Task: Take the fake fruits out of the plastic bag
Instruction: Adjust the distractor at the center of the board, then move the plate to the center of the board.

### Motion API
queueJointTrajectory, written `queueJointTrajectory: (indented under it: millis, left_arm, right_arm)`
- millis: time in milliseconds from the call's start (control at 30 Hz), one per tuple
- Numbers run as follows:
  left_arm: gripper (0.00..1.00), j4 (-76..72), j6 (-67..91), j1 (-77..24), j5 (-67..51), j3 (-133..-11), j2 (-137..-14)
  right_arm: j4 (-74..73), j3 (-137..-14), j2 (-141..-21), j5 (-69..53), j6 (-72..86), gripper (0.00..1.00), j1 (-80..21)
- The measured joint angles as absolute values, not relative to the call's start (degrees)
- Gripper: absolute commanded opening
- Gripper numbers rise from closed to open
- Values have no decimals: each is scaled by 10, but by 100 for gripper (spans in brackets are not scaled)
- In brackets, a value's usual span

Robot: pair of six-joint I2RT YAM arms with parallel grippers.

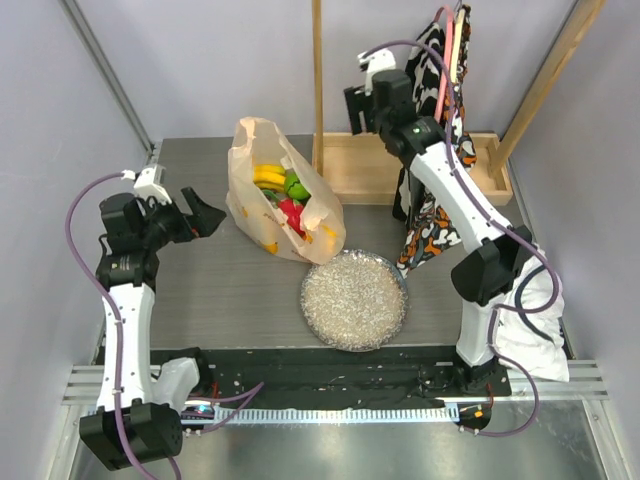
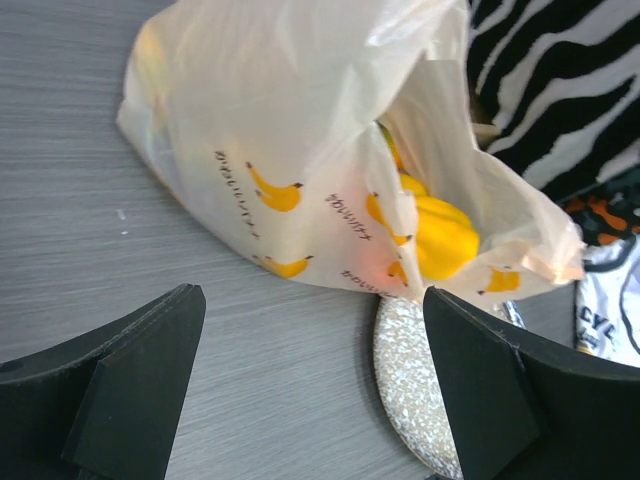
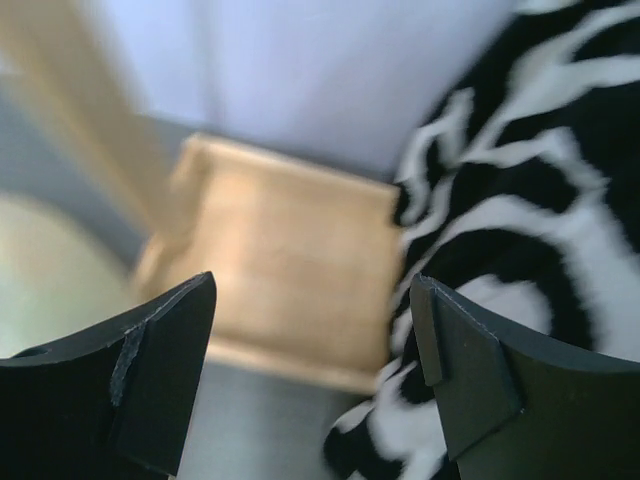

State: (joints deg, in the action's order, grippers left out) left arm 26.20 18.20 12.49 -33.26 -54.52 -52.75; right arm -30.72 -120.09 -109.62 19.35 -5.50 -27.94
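The beige plastic bag with small banana prints lies on the table left of centre, its mouth open toward the right. Inside it show yellow bananas, a green fruit and a red fruit. In the left wrist view the bag fills the upper middle, with a yellow fruit in its mouth. My left gripper is open and empty, just left of the bag. My right gripper is open and empty, raised at the back over the wooden tray.
A round speckled grey plate lies in front of the bag; its rim shows in the left wrist view. A wooden tray with upright posts stands at the back. Patterned black-and-white cloths hang at the right.
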Motion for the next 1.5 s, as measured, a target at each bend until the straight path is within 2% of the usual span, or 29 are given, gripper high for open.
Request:
queueJointTrajectory:
  millis: [267, 433, 633, 800, 1033, 1167, 1367, 1500]
  left_arm:
    - [96, 253, 190, 117, -385, -555, -539]
    - [96, 250, 190, 116, -386, -555, -540]
    - [95, 245, 192, 115, -386, -555, -545]
    - [96, 244, 192, 114, -375, -570, -547]
    - [96, 241, 176, 114, -374, -661, -550]
    - [95, 243, 166, 114, -371, -664, -546]
    - [95, 254, 166, 113, -363, -612, -528]
    - [94, 266, 175, 113, -356, -589, -518]
  right_arm:
    - [-269, -1227, -1175, 269, -69, 86, -127]
    - [-261, -1227, -1177, 290, -72, 85, -48]
    - [-253, -1216, -1170, 294, -72, 84, 2]
    - [-275, -1129, -1103, 199, -72, 88, -21]
    - [-335, -935, -932, 37, -73, 88, -171]
    - [-380, -843, -825, -82, -81, 86, -178]
    - [-434, -695, -713, -124, -141, 87, -167]
    - [-465, -598, -703, -105, -167, 83, -169]
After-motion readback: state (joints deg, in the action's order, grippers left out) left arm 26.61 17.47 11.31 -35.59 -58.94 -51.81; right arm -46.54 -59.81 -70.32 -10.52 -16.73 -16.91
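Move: The distractor, the zebra-and-orange cloths hanging on the frame, has its middle roughly 13 cm to my right hand's right, some 3 cm back and 5 cm lower. The wooden tray lies about 12 cm right and 6 cm back, around 31 cm below; the plastic bag is some 13 cm left and 13 cm back, 24 cm below. From my left hand the distractor is about 18 cm ahead, 43 cm right and 3 cm higher. I sweep my right hand about 29 cm to the right and a little forward, pushing the hanging distractor aside with hand and forearm and turning clockwise, fingers staying open. Then I swing back left some 20 cm, draw back about 30 cm and sink, tipping down, to come clear beside the plate. My left hand, open, bobs up and partly down again. ##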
